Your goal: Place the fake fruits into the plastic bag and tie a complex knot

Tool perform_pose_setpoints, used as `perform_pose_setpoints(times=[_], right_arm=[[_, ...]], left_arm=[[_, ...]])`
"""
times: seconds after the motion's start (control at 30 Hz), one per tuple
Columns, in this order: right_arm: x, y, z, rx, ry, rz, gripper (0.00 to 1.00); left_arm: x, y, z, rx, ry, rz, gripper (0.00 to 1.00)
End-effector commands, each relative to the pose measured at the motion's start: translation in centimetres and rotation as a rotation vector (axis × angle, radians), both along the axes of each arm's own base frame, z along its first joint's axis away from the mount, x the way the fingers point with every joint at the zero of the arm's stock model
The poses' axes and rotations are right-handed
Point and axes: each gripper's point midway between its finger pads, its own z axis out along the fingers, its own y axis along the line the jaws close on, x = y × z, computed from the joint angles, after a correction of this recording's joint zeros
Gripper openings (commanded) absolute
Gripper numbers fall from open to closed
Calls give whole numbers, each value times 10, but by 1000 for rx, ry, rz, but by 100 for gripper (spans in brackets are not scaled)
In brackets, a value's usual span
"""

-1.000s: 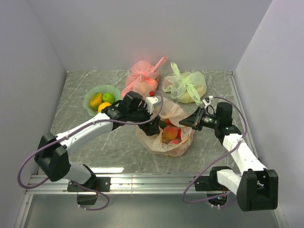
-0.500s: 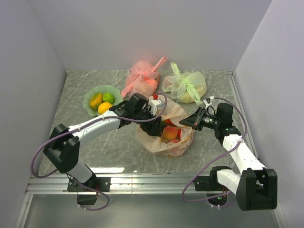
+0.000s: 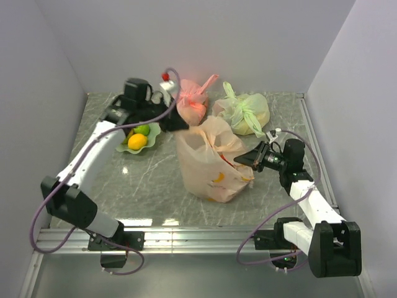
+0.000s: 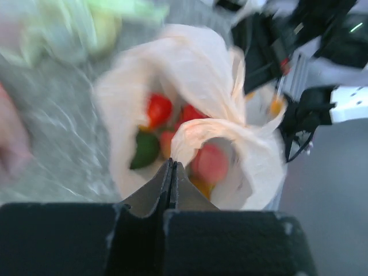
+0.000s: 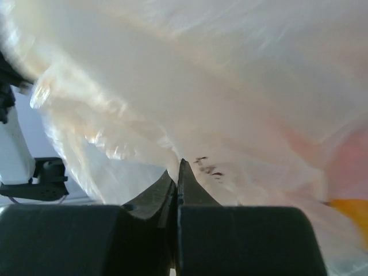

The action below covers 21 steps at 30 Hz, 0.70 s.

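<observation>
The pale orange plastic bag (image 3: 209,162) stands stretched upright mid-table. My left gripper (image 3: 177,123) is shut on the bag's left handle (image 4: 218,129) and holds it up and to the back left. The left wrist view looks into the open mouth at red (image 4: 158,109), green (image 4: 146,149) and peach (image 4: 210,164) fake fruits, with the gripper's (image 4: 172,164) tips closed on thin plastic. My right gripper (image 3: 245,160) is shut on the bag's right side; its wrist view shows the gripper (image 5: 177,167) pinching the film (image 5: 230,86). No knot shows.
A pale green dish (image 3: 124,146) at the left holds a yellow-orange fruit (image 3: 137,141) and a green one (image 3: 142,129), partly under my left arm. A tied pink bag (image 3: 192,102) and a tied light green bag (image 3: 245,115) sit at the back.
My left gripper closed on the bag's handle and swung up and back to the left, pulling the slumped bag tall. The right gripper stayed shut on the bag's right side.
</observation>
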Motion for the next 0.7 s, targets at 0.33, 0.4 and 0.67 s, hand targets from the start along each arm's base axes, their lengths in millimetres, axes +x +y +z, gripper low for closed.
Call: perform_pose_setpoints(times=[0.33,0.4,0.67], right_arm=[[-23,21,42,145,-132,-6,0],[-23,23,47,155,-161,4,0],[-28,23,29,70,-189,-15,0]], left_arm=[[-55,42,32,53,-285,-186,0],[-57,56,-3,118,-249,-169,4],[-46,61,17,130,-363,-134,56]])
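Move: Below the left hand, which already pinches the rim, the plastic bag's filled middle lies about 10 cm to its right, 3 cm back and 15 cm lower. The pink bag is roughly 27 cm ahead and 2 cm left of this hand; the green bowl is 16 cm ahead and 23 cm left, both well below. From the right hand, also on the rim, the bag's middle is about 8 cm left, 2 cm ahead and 5 cm lower. Hauling the pinched rim up about 11 cm while drawing back, the left hand then reverses and sinks some 15 cm, drifting left all the while and rolling at the wrist, its fingers opening about halfway near the bottom. The right hand keeps its shut grip on the opposite rim, rising about 3 cm and easing back and left before it holds nearly still. ##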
